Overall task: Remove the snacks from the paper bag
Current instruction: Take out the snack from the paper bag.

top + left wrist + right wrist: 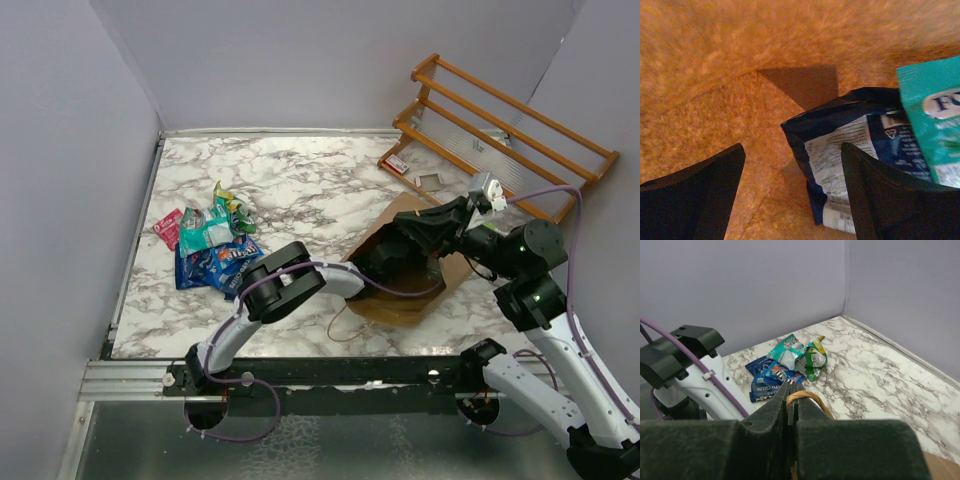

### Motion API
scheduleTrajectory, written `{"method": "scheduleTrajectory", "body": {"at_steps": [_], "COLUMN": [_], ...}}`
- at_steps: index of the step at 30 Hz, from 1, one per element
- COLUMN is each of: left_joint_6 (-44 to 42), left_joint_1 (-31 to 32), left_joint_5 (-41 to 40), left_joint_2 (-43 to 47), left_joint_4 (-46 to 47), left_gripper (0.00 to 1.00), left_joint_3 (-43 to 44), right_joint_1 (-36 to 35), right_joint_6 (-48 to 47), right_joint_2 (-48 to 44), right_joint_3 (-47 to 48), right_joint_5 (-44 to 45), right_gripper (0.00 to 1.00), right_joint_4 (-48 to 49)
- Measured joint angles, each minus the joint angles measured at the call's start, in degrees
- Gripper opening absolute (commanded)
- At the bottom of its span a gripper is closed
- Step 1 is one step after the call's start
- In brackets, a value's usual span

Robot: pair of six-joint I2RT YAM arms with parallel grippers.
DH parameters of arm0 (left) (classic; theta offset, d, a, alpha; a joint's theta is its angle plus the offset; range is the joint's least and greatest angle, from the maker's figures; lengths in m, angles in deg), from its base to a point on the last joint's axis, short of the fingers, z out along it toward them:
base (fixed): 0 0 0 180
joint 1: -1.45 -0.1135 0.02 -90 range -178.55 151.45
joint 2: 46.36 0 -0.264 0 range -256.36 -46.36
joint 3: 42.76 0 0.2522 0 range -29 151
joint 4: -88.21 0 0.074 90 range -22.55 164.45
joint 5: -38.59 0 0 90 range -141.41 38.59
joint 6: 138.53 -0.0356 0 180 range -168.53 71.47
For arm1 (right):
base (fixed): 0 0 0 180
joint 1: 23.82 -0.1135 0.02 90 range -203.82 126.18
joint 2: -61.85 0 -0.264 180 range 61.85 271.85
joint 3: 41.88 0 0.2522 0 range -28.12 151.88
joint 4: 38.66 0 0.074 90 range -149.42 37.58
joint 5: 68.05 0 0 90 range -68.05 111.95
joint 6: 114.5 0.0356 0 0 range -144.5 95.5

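Note:
The brown paper bag [455, 270] lies on its side on the marble table, and my left arm [300, 280] reaches into its mouth. Inside the bag, my left gripper [792, 147] is open. A blue snack packet [840, 145] lies partly between its fingers, close to the right finger [890, 200], with a teal packet [930, 115] lying over it. My right gripper [792, 387] is shut on the bag's twisted-paper handle [812, 399]. Several snacks [215, 245] lie in a pile on the table at the left, and the same snacks [785, 365] show in the right wrist view.
A wooden slatted rack [510, 130] leans at the back right, with a small red item [397, 164] and a grey piece [432, 181] in front of it. The bag's other loop handle [345, 320] lies on the table. Walls close in the left, back and right sides.

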Motion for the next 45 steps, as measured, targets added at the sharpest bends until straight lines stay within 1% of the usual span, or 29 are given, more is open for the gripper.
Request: {"method": "scheduleTrajectory", "body": {"at_steps": [3,4,5,7,10,12,14,15,17,20,25,30,39,41,45], "left_joint_6": [-1.44,-1.90,-2.45,-3.37,-5.09,-6.49,-7.65,-8.24,-9.14,-9.92,-9.90,-8.20,-3.28,-2.60,0.04], "left_joint_1": [-1.20,-1.38,-1.55,-1.60,-1.57,-1.42,-1.05,-0.81,-0.28,0.66,2.62,4.68,7.13,7.21,7.34], "left_joint_5": [-0.37,-0.37,-0.26,0.68,4.02,5.99,7.19,7.74,8.17,8.17,8.11,7.91,8.52,9.14,13.29], "left_joint_2": [-2.60,-3.21,-3.85,-4.98,-5.70,-5.64,-5.27,-4.87,-3.37,0.22,9.38,17.20,25.66,28.96,37.66], "left_joint_4": [1.90,2.91,4.11,5.88,8.92,12.68,15.54,16.59,17.09,17.11,15.65,13.16,2.19,-0.94,-4.61], "left_gripper": [0.80,0.79,0.72,0.55,0.44,0.31,0.14,0.08,0.01,0.00,0.00,0.00,0.00,0.00,0.00], "left_joint_3": [1.20,1.25,1.36,1.99,1.97,0.55,-1.49,-2.84,-5.46,-9.03,-14.60,-17.97,-21.90,-23.63,-28.50], "right_joint_1": [0.00,0.00,0.00,0.00,0.00,0.00,0.00,0.00,0.00,-0.02,-0.02,-0.02,-0.02,-0.02,-0.02], "right_joint_6": [0.07,0.07,0.07,0.07,0.07,0.04,0.02,0.04,0.04,0.04,0.04,0.07,0.50,0.72,1.55], "right_joint_2": [0.00,0.00,0.00,0.20,0.37,0.35,0.20,0.09,0.07,-0.04,-0.98,-1.66,-1.68,-1.77,-2.34], "right_joint_3": [0.42,0.46,0.46,0.48,0.92,1.49,1.79,1.84,1.84,1.81,1.81,1.81,1.79,1.79,1.29], "right_joint_5": [0.00,0.04,0.13,0.17,0.22,0.39,0.66,0.92,1.60,3.04,7.48,12.00,18.60,20.28,23.87], "right_gripper": [0.02,0.02,0.02,0.02,0.02,0.03,0.02,0.02,0.02,0.02,0.02,0.02,0.02,0.02,0.02], "right_joint_4": [-0.50,-0.57,-0.76,-0.92,-0.98,-1.03,-1.07,-1.16,-1.42,-1.44,-1.44,-1.62,-2.51,-2.80,-2.93]}}
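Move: Inside the paper bag, my open left hand has the navy packet about 6 cm to its right, 2 cm farther out and a touch lower. The teal packet is just beyond it, some 11 cm to this hand's right, also 2 cm ahead and about level with the fingers. For my right hand, holding the bag's twisted handle, the navy packet lies roughly 19 cm ahead, 7 cm right and 28 cm below. With my left hand I nudge about 2 cm forward and slightly down, shut the fingers on the navy packet's near edge, then draw it back some 15 cm and up about 10 towards the bag's mouth, easing left late as the hand turns clockwise. My right hand keeps the handle pinched and carries it some 6 cm right and forward, turning clockwise. ##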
